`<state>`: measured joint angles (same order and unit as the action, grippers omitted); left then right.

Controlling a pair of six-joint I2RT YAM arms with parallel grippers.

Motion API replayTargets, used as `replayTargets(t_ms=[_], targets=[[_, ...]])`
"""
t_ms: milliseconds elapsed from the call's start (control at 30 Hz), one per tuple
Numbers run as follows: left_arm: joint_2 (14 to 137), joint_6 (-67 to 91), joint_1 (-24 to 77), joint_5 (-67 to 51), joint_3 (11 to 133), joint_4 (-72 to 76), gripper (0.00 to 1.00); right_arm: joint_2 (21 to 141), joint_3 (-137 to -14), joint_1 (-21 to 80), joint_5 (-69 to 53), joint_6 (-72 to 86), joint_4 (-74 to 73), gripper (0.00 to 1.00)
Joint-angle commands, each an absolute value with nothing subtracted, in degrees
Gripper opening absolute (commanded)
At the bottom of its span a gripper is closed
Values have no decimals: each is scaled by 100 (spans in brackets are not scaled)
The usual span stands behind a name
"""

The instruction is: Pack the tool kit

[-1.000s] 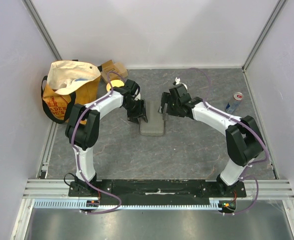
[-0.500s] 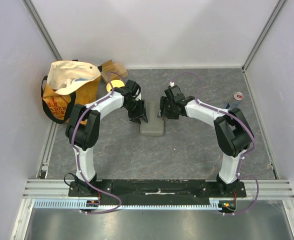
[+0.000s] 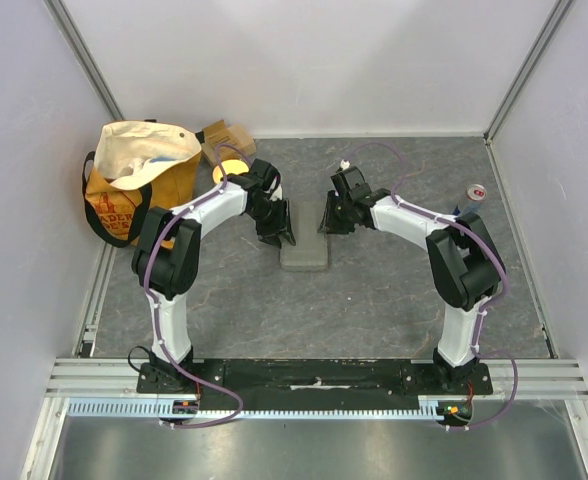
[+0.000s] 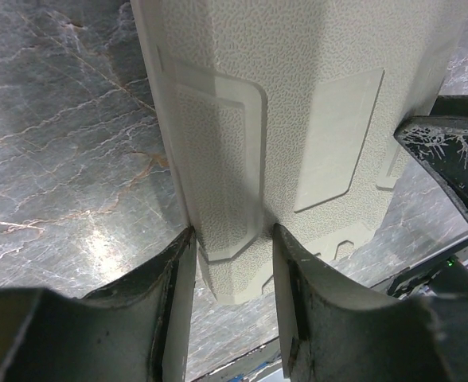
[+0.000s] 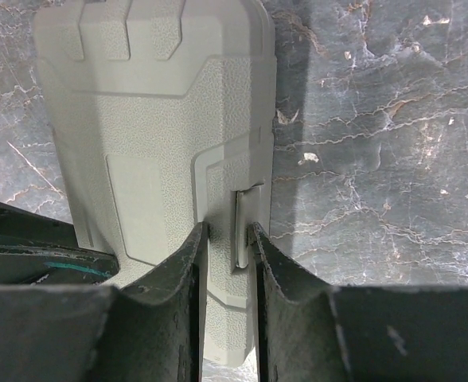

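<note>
The tool kit [image 3: 304, 250] is a grey-green plastic case lying closed and flat in the middle of the table; no hand tools show. My left gripper [image 3: 277, 228] stands over its left edge. In the left wrist view the case [image 4: 298, 95] runs between the jaws of that gripper [image 4: 232, 231], which press on a raised strip along the rim. My right gripper [image 3: 327, 222] is at the case's right edge. In the right wrist view the case [image 5: 154, 119] has a small latch [image 5: 243, 227], and the gripper [image 5: 226, 231] is pinched narrowly around it.
An orange-and-cream tote bag [image 3: 134, 180] stands at the back left, with a brown cardboard box [image 3: 224, 135] behind it and a yellow round object [image 3: 229, 168] beside it. A drinks can [image 3: 469, 200] stands at the right. Walls enclose three sides.
My right gripper has moved left onto the case's right edge and its jaws have closed in around the latch. The left jaws have narrowed a little; the case has not moved.
</note>
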<state>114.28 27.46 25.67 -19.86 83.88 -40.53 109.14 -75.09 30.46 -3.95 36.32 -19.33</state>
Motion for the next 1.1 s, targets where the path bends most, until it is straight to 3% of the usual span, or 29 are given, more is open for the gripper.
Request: replayTargets(t_ms=[0, 200, 267, 467, 567, 667, 767, 1067], targets=[[11953, 2470, 2742, -2039, 8305, -3964, 43, 11461, -7409, 3182, -571, 3665, -2066, 22], [11787, 2505, 2742, -1776, 8437, -3981, 43, 11347, -7549, 3182, -265, 3648, -2162, 19], [11585, 2540, 2733, -1461, 8551, -4025, 43, 11233, -7768, 3164, -36, 3560, -2302, 23], [10803, 2637, 2470, -502, 8999, -4139, 52, 10934, -9050, 2936, 1159, 2954, -3286, 40], [10250, 2593, 2312, -203, 9053, -4148, 59, 10539, -9255, 2760, 1493, 2708, -3463, 57], [9626, 2470, 2215, -26, 8948, -4148, 66, 10021, -9168, 2593, 1748, 2593, -3542, 69], [8923, 2330, 2127, 377, 8763, -4140, 74, 9363, -8869, 2426, 2029, 2532, -3560, 72], [6234, 1565, 2092, 1433, 7586, -3481, 75, 6551, -7691, 2285, 4155, 2180, -3331, 81]])
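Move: At the left edge of the closed tool case, the left fingers straddle its rim: the case's middle is about 4 cm to that hand's right, 2 cm ahead and 1 cm lower. The yellow roll sits some 15 cm ahead and 12 cm left of the left hand. For the right hand, on the opposite edge at the latch, the case's middle is roughly 5 cm left, 1 cm back and 1 cm below; the soda can stands about 31 cm right and 5 cm ahead. Keeping their squeeze on the two side edges a little longer, both hands then open and come free, swinging up and outward, first bulging some 5 cm forward and then drawing back. The left climbs about 25 cm and goes 13 cm left; the right climbs nearly as far and goes 18 cm right, each tipping its fingers up towards forward. ##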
